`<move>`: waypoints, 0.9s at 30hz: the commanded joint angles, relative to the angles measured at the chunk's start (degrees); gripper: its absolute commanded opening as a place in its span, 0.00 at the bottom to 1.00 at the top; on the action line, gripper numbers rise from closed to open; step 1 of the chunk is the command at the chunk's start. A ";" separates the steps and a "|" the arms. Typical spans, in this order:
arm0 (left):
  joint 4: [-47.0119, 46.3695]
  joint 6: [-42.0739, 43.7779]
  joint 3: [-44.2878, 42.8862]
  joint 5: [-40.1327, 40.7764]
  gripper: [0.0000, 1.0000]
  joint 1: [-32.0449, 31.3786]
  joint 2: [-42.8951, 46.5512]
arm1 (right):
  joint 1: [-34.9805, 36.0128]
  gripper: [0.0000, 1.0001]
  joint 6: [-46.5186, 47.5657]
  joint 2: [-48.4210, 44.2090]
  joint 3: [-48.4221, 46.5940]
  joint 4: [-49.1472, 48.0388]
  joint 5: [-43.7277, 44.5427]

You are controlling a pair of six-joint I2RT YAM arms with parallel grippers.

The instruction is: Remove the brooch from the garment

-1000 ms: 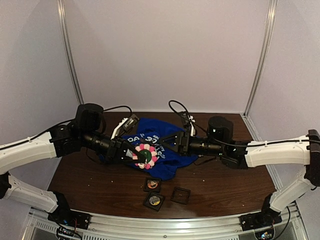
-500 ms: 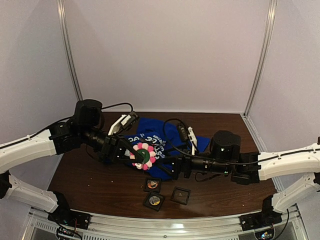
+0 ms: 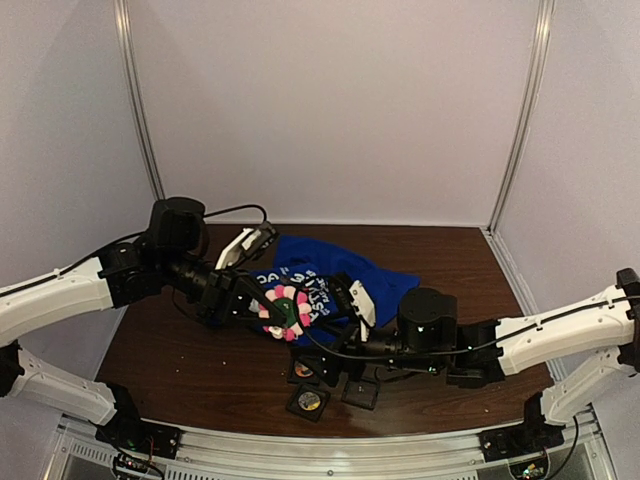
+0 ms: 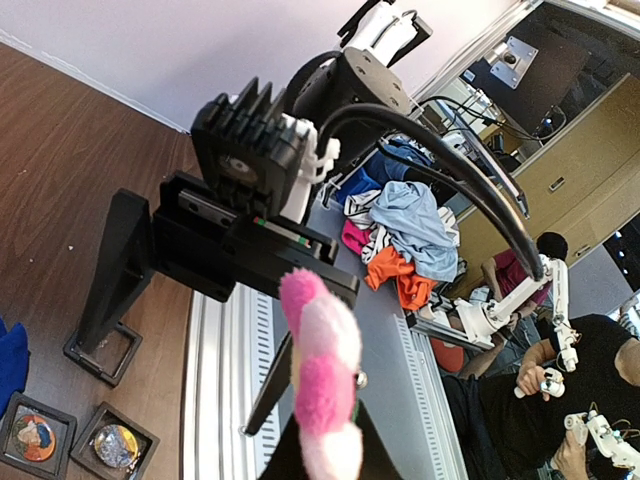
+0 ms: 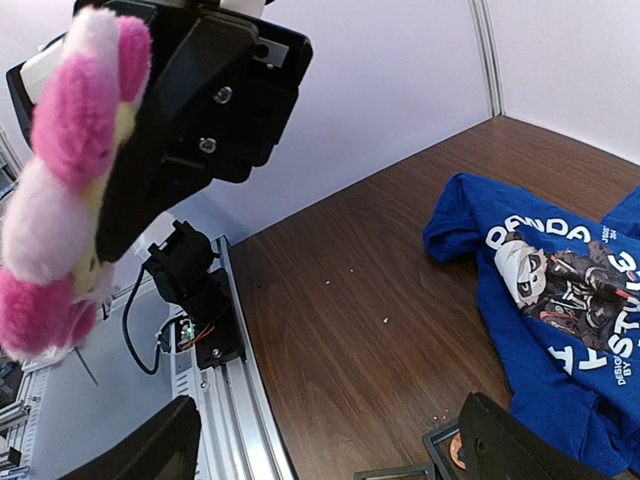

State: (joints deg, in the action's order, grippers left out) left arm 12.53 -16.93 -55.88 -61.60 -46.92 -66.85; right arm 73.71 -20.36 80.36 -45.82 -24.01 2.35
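The brooch (image 3: 287,310), a fluffy pink-and-white flower with a green centre, hangs in the air with my left gripper (image 3: 274,312) shut on it. In the left wrist view the brooch (image 4: 322,385) stands edge-on between the dark jaws. From the right wrist view the brooch (image 5: 70,190) is raised off the table, apart from the garment (image 5: 560,310). The royal-blue garment (image 3: 345,275) lies crumpled on the brown table behind the brooch. My right gripper (image 3: 332,368) is low near the front edge, open and holding nothing, its fingertips (image 5: 530,440) spread wide.
Three small black square frames (image 3: 309,401) lie at the front of the table under the right gripper; two hold round badges (image 4: 35,440). An aluminium rail (image 5: 235,400) borders the table's near edge. White walls and posts enclose the back.
My right arm has swung from the garment down toward the table's front and its jaws have opened wide. The left gripper has kept hold of the brooch, nearly still.
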 commanded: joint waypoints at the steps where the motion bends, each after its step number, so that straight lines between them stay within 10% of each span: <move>1: -0.93 -0.01 -1.03 -0.77 0.00 0.33 -0.76 | 1.17 0.91 0.90 0.36 -1.67 -4.72 0.92; 27: -0.48 0.76 -0.84 -1.07 0.00 0.34 -0.57 | 1.87 0.91 -3.44 -0.72 -4.73 -8.46 -2.61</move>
State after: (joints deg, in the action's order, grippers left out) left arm 12.53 -16.93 -55.88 -61.58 -46.92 -67.44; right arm 75.26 -22.04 80.66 -48.56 -30.70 -0.54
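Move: The flower brooch, off the garment and still pinched in the left fingers, lies about 5 cm to the left of the open right hand, some 6 cm above and 3 cm back. Table things sit roughly 22 cm below the right hand: the orange-badge box 4 cm ahead and 3 cm left, the yellow-badge box 4 cm back and 2 cm left, the garment's middle about 20 cm ahead and 1 cm right. From the left hand point, the brooch is level fore and aft, 1 cm right and 1 cm up. The open right gripper closes in on the flower brooch that the left hand holds out: it rises about 5 cm, easing back and to the left by a little under 2 cm each, while its fingertips tip up some 10 degrees. Its fingers stay wide open, coming up around the flower's rim without visible contact. The left hand holds still and keeps its pinch. ##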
